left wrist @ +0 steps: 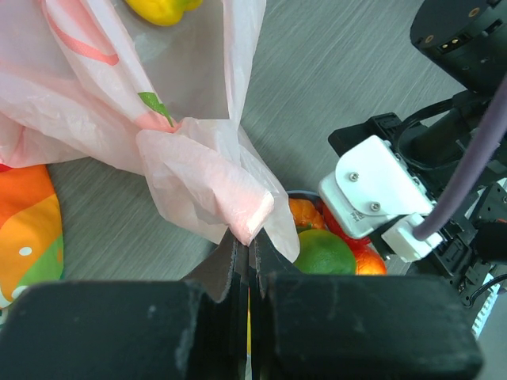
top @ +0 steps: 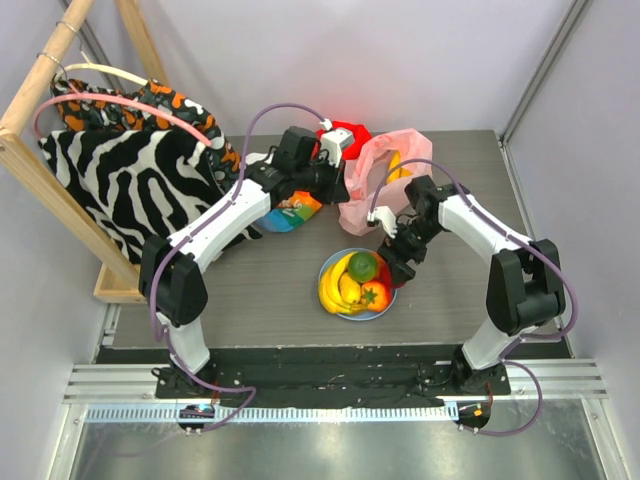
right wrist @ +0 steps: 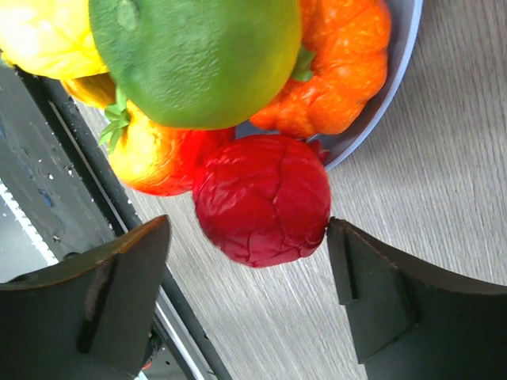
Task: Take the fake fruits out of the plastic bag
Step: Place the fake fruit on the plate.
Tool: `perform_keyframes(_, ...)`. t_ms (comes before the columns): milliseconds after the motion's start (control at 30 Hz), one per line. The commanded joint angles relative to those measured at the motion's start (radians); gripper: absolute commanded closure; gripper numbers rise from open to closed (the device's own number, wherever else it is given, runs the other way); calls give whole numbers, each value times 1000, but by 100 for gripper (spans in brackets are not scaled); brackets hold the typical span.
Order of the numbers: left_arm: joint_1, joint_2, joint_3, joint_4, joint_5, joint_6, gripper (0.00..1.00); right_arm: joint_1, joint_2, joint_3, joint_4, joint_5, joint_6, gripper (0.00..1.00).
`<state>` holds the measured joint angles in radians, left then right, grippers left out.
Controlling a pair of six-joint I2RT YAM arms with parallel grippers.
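The pink plastic bag (top: 372,172) lies at the back of the table, and my left gripper (left wrist: 249,237) is shut on a bunched fold of it (left wrist: 226,190). A yellow fake fruit (left wrist: 162,9) shows inside the bag. On the light-blue plate (top: 380,312) lie a yellow banana bunch (top: 338,285), a green fruit (right wrist: 198,55) and orange fruits (right wrist: 341,63). My right gripper (right wrist: 247,229) is open at the plate's near right rim. A red round fruit (right wrist: 265,198) sits between its fingers. The right finger (right wrist: 372,285) touches the fruit, and the left finger stands apart from it.
A rainbow-striped cloth (top: 295,212) lies under the left arm and a red cloth (top: 345,135) behind the bag. A wooden rack with zebra-print fabric (top: 130,180) fills the left side. The table's front edge (right wrist: 79,174) runs just beside the plate.
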<state>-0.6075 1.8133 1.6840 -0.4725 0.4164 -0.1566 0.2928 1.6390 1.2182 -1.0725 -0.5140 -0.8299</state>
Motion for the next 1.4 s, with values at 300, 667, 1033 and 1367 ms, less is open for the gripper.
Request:
perform_keyframes(300, -3, -22, 28, 21, 15, -1, 100, -14, 41, 52, -3, -66, 29, 37)
perform_keyframes(667, -6, -11, 33, 20, 16, -3, 100, -41, 56, 0, -30, -178, 6, 38)
perform_keyframes(1033, -17, -3, 36, 17, 5, 3, 100, -40, 97, -22, 49, -158, 67, 37)
perform_keyframes(1367, -18, 4, 45, 26, 10, -8, 100, 12, 39, -31, 94, -49, 152, 35)
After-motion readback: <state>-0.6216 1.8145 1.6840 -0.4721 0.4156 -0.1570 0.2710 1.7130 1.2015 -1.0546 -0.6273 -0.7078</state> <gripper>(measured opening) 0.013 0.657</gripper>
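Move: The red fruit, on the plate's right rim, sits almost inside the right hand's open fingers: about 1 cm left and 2 cm below. The green fruit lies some 7 cm left and 2 cm ahead of that hand, the orange pumpkin-like fruit 4 cm ahead and 4 cm left, the tomato about 5 cm back and 4 cm left. From the left hand the red fruit is roughly 12 cm back, 11 cm right and 16 cm down. The right fingers close from nearly wide open to about two thirds and pinch the red fruit from both sides while the hand dips 1 cm. Keeping that grip, the hand rises a little, then works it left, down and back against the plate and its fruit, each way by 1 to 1.5 cm, tilting the fingertips some 10 degrees towards the base. ##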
